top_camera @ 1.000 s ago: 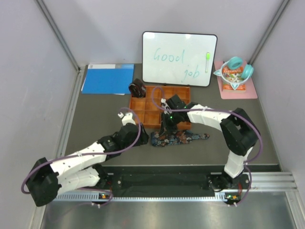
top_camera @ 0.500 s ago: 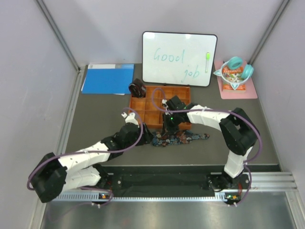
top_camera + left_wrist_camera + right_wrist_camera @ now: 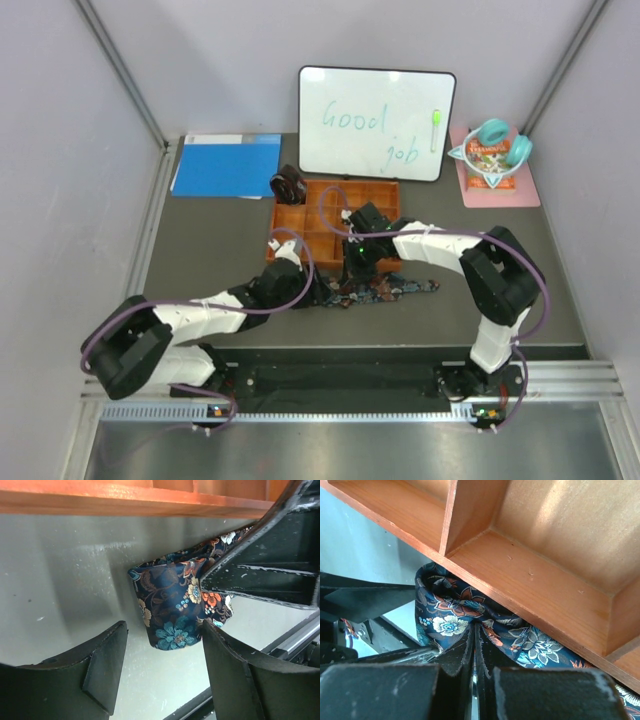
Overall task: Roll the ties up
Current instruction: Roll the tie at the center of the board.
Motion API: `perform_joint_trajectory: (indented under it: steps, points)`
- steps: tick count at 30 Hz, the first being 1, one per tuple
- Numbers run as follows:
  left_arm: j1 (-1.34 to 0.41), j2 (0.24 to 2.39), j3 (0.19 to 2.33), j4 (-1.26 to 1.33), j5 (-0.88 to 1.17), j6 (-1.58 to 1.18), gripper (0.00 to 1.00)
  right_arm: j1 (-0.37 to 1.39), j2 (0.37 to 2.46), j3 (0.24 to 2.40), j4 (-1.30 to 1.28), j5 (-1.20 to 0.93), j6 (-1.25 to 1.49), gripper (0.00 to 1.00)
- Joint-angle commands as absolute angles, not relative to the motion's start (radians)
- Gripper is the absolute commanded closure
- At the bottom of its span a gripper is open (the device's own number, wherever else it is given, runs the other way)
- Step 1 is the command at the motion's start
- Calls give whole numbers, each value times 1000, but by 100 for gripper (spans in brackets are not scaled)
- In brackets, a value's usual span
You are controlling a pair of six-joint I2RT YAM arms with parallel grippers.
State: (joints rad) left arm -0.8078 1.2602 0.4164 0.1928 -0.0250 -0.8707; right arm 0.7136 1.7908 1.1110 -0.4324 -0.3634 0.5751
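Note:
The navy floral tie [image 3: 395, 288] lies along the front of the orange tray [image 3: 300, 240], its left end folded up into a loop. My right gripper [image 3: 352, 275] is shut on that fold; in the right wrist view [image 3: 474, 630] the jaws pinch the floral fabric [image 3: 447, 617] right under the tray's front wall [image 3: 530, 575]. My left gripper [image 3: 312, 290] is open just left of the loop. In the left wrist view [image 3: 162, 652] its fingers straddle bare table just short of the tie's folded end [image 3: 172, 605]. The brown-maroon tie [image 3: 289, 185] sits coiled at the tray's back left corner.
A whiteboard [image 3: 375, 122] reading "Good job" leans behind the tray. A blue folder [image 3: 225, 165] lies at the back left. A pink mat [image 3: 500, 185] with teal headphones [image 3: 490, 135] is at the back right. The table's front rail shows in the left wrist view [image 3: 295, 640].
My left arm has reached forward and right, up to the tie's left end. The right gripper has stayed on the tie, whose left part has bunched up and drawn in.

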Motion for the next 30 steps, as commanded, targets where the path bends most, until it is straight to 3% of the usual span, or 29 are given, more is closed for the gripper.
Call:
perform_joint_trajectory:
  steps: [1, 11, 19, 30]
  points:
    - [-807, 1293, 393, 316, -5, -900, 34, 716, 1778, 1083, -431, -336, 554, 100]
    - [-805, 1373, 383, 414, -11, -916, 48, 716, 1786, 1071, -422, -344, 557, 100]
    - [-805, 1379, 448, 342, -6, -887, 74, 716, 1789, 1071, -414, -351, 561, 100]
    - [-807, 1264, 627, -236, -195, -792, 80, 758, 1786, 1083, -364, -403, 607, 100]
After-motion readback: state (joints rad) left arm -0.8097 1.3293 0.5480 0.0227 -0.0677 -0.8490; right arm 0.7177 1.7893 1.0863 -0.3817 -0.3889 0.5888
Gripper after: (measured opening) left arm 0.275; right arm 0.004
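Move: The rolled end of the tie is about 3 cm to the left hand's right, level with it fore and aft and some 2 cm lower, with its near end between the open fingers. From the right hand's shut tips it lies about 3 cm left and 2 cm back, 1 cm lower. The unrolled tail's middle is about 18 cm right of the left hand, at the same depth. The wooden tray's middle is roughly 17 cm ahead and 4 cm right of the left hand. Down about 1.5 cm and 1 cm to the right, the left hand sinks around the tie's rolled end and closes from two-thirds open to about a quarter, pinching the cloth. Still gripping, it comes up and back left about 1 cm each, edging forward, its fingers tipping some 10 degrees steeper. The right hand, shut, stays with its tips on the tie just right of the roll. ##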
